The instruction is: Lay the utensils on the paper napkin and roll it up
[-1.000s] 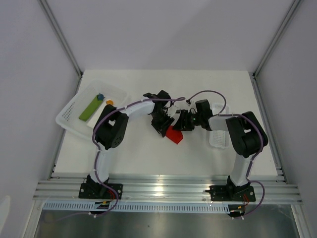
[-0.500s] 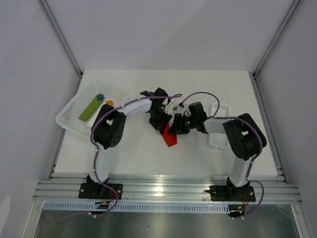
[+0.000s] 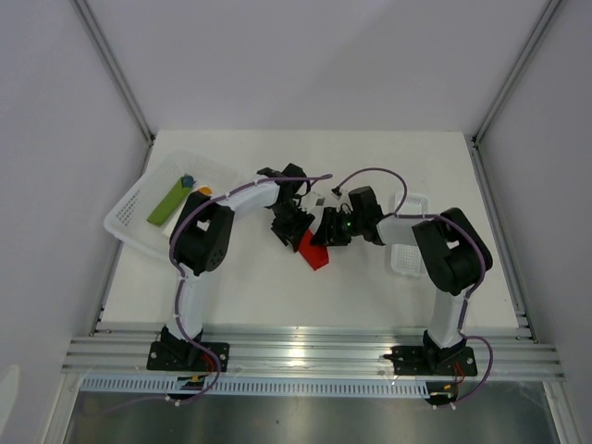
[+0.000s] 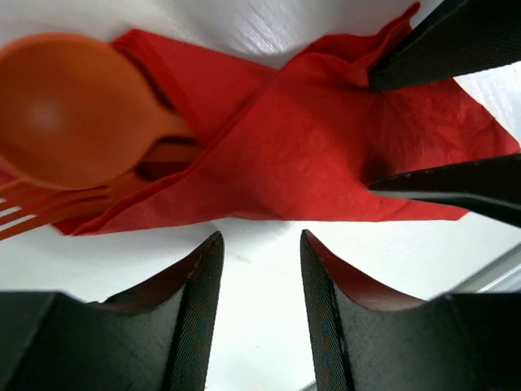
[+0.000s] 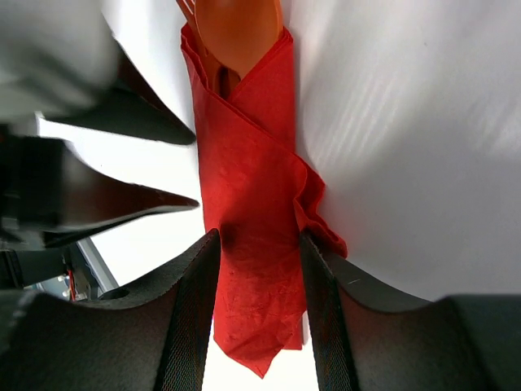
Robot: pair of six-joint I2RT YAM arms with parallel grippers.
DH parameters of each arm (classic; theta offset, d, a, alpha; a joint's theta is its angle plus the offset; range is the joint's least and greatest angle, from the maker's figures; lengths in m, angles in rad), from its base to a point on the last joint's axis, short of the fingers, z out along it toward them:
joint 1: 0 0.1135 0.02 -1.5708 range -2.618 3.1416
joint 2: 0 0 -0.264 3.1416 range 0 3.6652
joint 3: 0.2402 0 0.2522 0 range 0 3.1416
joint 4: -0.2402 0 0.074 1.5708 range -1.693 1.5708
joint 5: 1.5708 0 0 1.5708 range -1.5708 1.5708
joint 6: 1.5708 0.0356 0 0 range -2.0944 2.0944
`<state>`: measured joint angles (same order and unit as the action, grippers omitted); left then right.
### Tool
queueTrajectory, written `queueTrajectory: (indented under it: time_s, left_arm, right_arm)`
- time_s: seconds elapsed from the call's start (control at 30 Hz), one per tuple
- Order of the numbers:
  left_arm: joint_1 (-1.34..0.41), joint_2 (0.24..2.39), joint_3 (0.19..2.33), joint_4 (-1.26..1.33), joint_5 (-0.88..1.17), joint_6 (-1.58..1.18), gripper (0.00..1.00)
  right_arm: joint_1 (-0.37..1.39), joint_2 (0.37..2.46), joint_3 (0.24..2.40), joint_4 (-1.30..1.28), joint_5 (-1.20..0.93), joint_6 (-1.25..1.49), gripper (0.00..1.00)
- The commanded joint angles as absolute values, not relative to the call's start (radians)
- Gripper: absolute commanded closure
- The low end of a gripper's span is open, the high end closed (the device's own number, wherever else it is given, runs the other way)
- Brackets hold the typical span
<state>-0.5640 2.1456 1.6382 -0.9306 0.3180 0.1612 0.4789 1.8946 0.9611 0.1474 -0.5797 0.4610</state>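
The paper napkin (image 3: 315,252) lies mid-table, folded into a narrow red roll (image 5: 248,244) around the utensils. An orange spoon bowl (image 4: 65,106) and fork tines (image 4: 24,216) stick out of one end; the spoon (image 5: 240,28) also shows in the right wrist view. My right gripper (image 5: 259,240) straddles the roll, a finger against each side, still part open. My left gripper (image 4: 260,240) stands open just beside the roll's long edge, over bare table, with nothing between its fingers. In the top view the two grippers (image 3: 289,231) (image 3: 326,231) face each other across the roll.
A white basket (image 3: 129,217) at the left holds a green bar (image 3: 166,203) and small blue and orange blocks. A small white tray (image 3: 407,257) sits by the right arm. Grey walls enclose the white table.
Both grippers have shifted slightly left, the right one still part open around the napkin. The napkin has shifted slightly left too.
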Motion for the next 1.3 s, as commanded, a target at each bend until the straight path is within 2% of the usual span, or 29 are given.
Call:
queueTrajectory:
  time_s: [0.0,0.4,0.57,0.9,1.27]
  left_arm:
    - [-0.56,2.184,1.687,-0.937,0.339,0.146,0.53]
    - [-0.558,2.221,1.712,-0.92,0.394,0.124,0.54]
    - [-0.554,2.218,1.709,-0.916,0.406,0.126,0.55]
    - [-0.526,2.126,1.706,-0.914,0.382,0.184,0.52]
    - [-0.466,1.985,1.695,-0.982,0.394,0.227,0.5]
  right_arm:
    - [0.492,1.963,0.962,0.089,-0.502,0.442,0.52]
    - [0.492,2.006,0.974,0.189,-0.571,0.518,0.59]
    - [0.491,2.013,0.986,0.181,-0.58,0.515,0.78]
    - [0.453,1.98,0.973,0.198,-0.588,0.514,1.0]
    - [0.451,1.887,0.924,0.331,-0.537,0.517,1.0]
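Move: The rolled napkin lies slantwise under my hands, its middle about 2 cm ahead and 2 cm right of my left hand, and 1 cm ahead and 3 cm left of my right, barely below both. From my left hand, the orange spoon bowl is some 7 cm ahead and 2 cm left, the fork tines about 5 cm ahead and 5 cm left. The roll's tail is about 5 cm back and 1 cm right of my right hand. My right hand eases about 1.5 cm forward and left with its open fingers astride the roll, then shuts them, pinching the gathered cloth, and drifts back right with it. My left hand stays low by the roll's back edge, nudging about 1 cm right, then rises away roughly 5 cm while going forward and a little left, fingers still half open. ##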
